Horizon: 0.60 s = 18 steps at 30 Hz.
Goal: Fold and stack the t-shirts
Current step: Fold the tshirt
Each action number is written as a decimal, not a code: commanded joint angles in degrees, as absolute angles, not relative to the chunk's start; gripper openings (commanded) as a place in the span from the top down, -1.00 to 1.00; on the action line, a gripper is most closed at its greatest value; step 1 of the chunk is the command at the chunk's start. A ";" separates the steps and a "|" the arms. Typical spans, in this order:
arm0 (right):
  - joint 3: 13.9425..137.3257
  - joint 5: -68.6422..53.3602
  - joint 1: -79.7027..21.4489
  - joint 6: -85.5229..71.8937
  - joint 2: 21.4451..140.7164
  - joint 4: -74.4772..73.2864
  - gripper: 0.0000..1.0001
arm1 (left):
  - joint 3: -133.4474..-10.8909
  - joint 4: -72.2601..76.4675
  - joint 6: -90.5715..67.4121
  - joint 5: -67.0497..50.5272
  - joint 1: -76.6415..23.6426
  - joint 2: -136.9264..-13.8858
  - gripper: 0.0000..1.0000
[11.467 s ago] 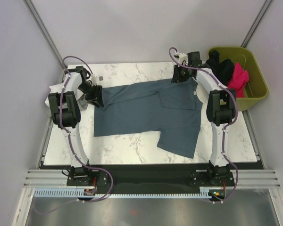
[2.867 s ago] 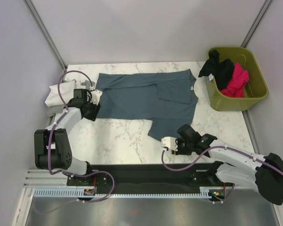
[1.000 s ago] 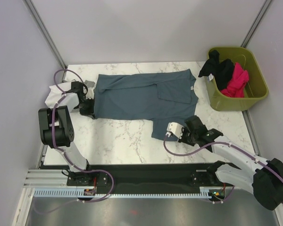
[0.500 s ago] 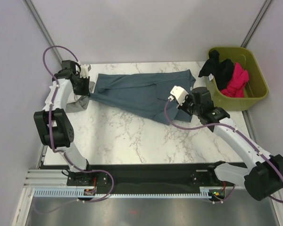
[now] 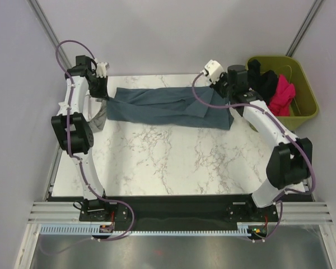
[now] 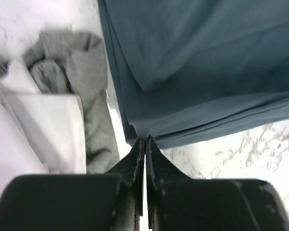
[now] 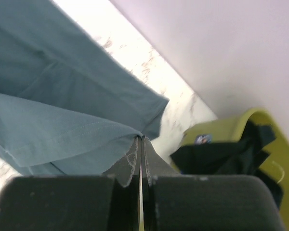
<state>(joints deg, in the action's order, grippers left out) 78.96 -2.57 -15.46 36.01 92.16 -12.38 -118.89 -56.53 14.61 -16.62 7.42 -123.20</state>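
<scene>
The slate blue-grey t-shirt (image 5: 162,106) lies folded in a long band across the far part of the table, also in the left wrist view (image 6: 197,67) and right wrist view (image 7: 53,96). My left gripper (image 5: 99,91) is shut on its left edge (image 6: 144,139). My right gripper (image 5: 228,96) is shut on its right edge (image 7: 140,138), holding that corner well above the table. A white t-shirt (image 6: 33,125) and a grey cloth (image 6: 82,82) lie at the far left. Black (image 5: 263,78) and magenta-pink (image 5: 281,92) t-shirts sit in the bin.
The olive-green plastic bin (image 5: 305,98) stands at the far right, seen also in the right wrist view (image 7: 231,130). Marble tabletop (image 5: 173,162) stretches in front of the folded shirt. Booth walls close in at the back and sides.
Both grippers carried the shirt's near edge toward the far edge, folding the shirt in half into a narrow band. Both arms now reach to the back.
</scene>
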 commanded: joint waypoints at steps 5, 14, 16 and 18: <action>104.91 -4.13 -12.83 35.33 114.67 -9.49 1.00 | -140.42 -62.75 14.06 -17.06 6.59 -135.86 0.96; 130.07 5.96 -12.66 29.90 136.93 -11.51 0.11 | -143.79 -53.18 10.99 -7.04 5.62 -140.29 0.09; 128.51 6.59 -12.57 27.35 133.17 -11.08 -0.01 | -142.22 -51.95 10.46 -6.68 5.71 -134.95 0.07; 123.17 5.46 -12.66 24.18 127.65 -10.64 -0.15 | -140.37 -51.24 9.76 -8.43 5.71 -131.94 0.05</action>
<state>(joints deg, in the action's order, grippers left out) 124.62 3.42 -12.58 30.24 137.95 -13.74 -140.20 -56.10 12.49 -9.41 5.43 -141.78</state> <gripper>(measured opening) 0.553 0.470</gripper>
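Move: Each hand holds an end of the t-shirt's lifted near edge. From the left hand, the shirt's far left corner lies about 10 cm ahead, 3 to the right and 13 below; the pale cloth pile is level with it, some 17 cm left and 11 below. From the right hand, the far right corner is roughly 14 cm ahead, 5 right and 23 below; the green bin's middle is about 31 cm right, 4 ahead and 15 below. Both hands take the t-shirt's held edge forward, left about 7 cm, right 18, then sink and open, releasing it. ##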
